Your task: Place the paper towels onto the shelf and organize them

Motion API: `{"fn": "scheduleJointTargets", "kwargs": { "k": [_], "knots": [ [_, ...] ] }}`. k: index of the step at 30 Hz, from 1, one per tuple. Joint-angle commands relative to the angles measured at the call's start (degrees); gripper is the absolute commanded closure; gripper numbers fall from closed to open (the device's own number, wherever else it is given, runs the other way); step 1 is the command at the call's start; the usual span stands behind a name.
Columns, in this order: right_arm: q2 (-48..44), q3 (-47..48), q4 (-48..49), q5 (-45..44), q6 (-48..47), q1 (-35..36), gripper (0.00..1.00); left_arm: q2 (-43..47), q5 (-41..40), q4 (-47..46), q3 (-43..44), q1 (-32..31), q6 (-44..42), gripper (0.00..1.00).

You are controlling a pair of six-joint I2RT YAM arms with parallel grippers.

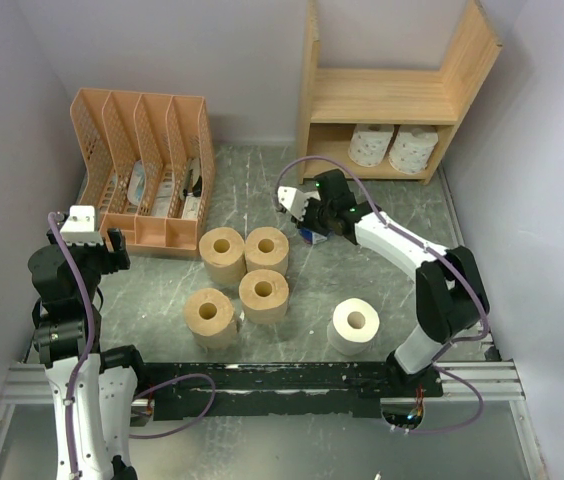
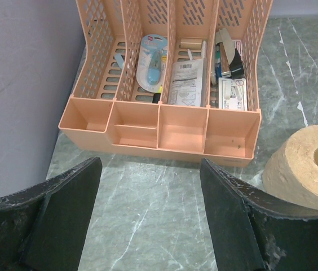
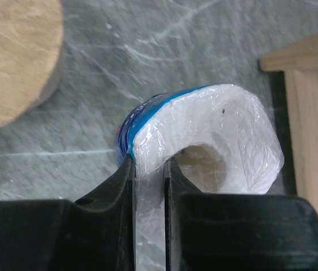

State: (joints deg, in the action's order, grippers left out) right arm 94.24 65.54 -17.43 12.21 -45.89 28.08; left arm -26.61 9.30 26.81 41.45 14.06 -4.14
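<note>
My right gripper (image 3: pixel 148 164) is shut on the wall of a plastic-wrapped white paper towel roll with blue marking (image 3: pixel 215 118); one finger is inside the core and the other outside. From above, that gripper (image 1: pixel 307 222) sits mid-table in front of the wooden shelf (image 1: pixel 382 95) and hides most of the roll. Two white rolls (image 1: pixel 370 145) (image 1: pixel 412 148) stand on the shelf's lower tier. Several tan rolls (image 1: pixel 263 293) cluster at the centre, and a white roll (image 1: pixel 355 325) stands near the front. My left gripper (image 2: pixel 150 169) is open over bare table with nothing between its fingers.
An orange-pink file organizer (image 1: pixel 142 170) with stationery stands at the back left, directly ahead of the left gripper. A tan roll (image 2: pixel 311 166) lies to that gripper's right. Walls close in on both sides. The shelf's side panel (image 3: pixel 311 84) is close on the right of the held roll.
</note>
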Motion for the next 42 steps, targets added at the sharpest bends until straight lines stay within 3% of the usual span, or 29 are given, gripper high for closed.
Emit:
{"fn": "scheduleJointTargets", "kwargs": {
  "k": [1,5,18,42],
  "knots": [
    [-5.5,1.6,0.8,-9.3,-0.3,-0.1,1.00,-0.1,1.5,-1.3,-0.3,0.5,-0.6,0.18],
    [-7.1,0.1,5.5,-13.1,-2.2,-1.4,1.00,-0.1,1.7,-1.3,-0.3,0.6,-0.6,0.18],
    [3.1,6.8,18.9,-7.0,1.3,-8.8,1.00,-0.1,1.3,-1.2,-0.3,0.6,-0.6,0.18],
    [18.9,22.7,26.1,-1.8,4.6,-14.5,1.00,-0.6,1.0,-1.4,-0.4,1.8,-0.7,0.18]
  ]
}}
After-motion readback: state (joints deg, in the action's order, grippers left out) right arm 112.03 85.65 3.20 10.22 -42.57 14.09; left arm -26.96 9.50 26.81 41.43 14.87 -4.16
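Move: The right gripper is already shut on the rim of the blue-and-white wrapped roll, whose middle is about 2 cm ahead, 2 cm right and 5 cm below. The free left end of the lower shelf lies some 22 cm ahead, 8 cm right and 2 cm lower; the left white roll is about 10 cm right of that spot and 1 cm farther out. The nearest brown roll stands 9 cm left, 4 cm back of the hand. From the left hand, that free spot is roughly 35 cm ahead, 50 cm right, 18 cm below. Keep the right gripper's pinch on the wrapped roll, lift it clear of the table while easing right, then carry it forward about 18 cm to the left end of the lower shelf, beside the left white roll. Rise to some 9 cm above the start, then sink 2 or 3 cm, turning the hand clockwise and tipping the fingers up about 20 degrees. ##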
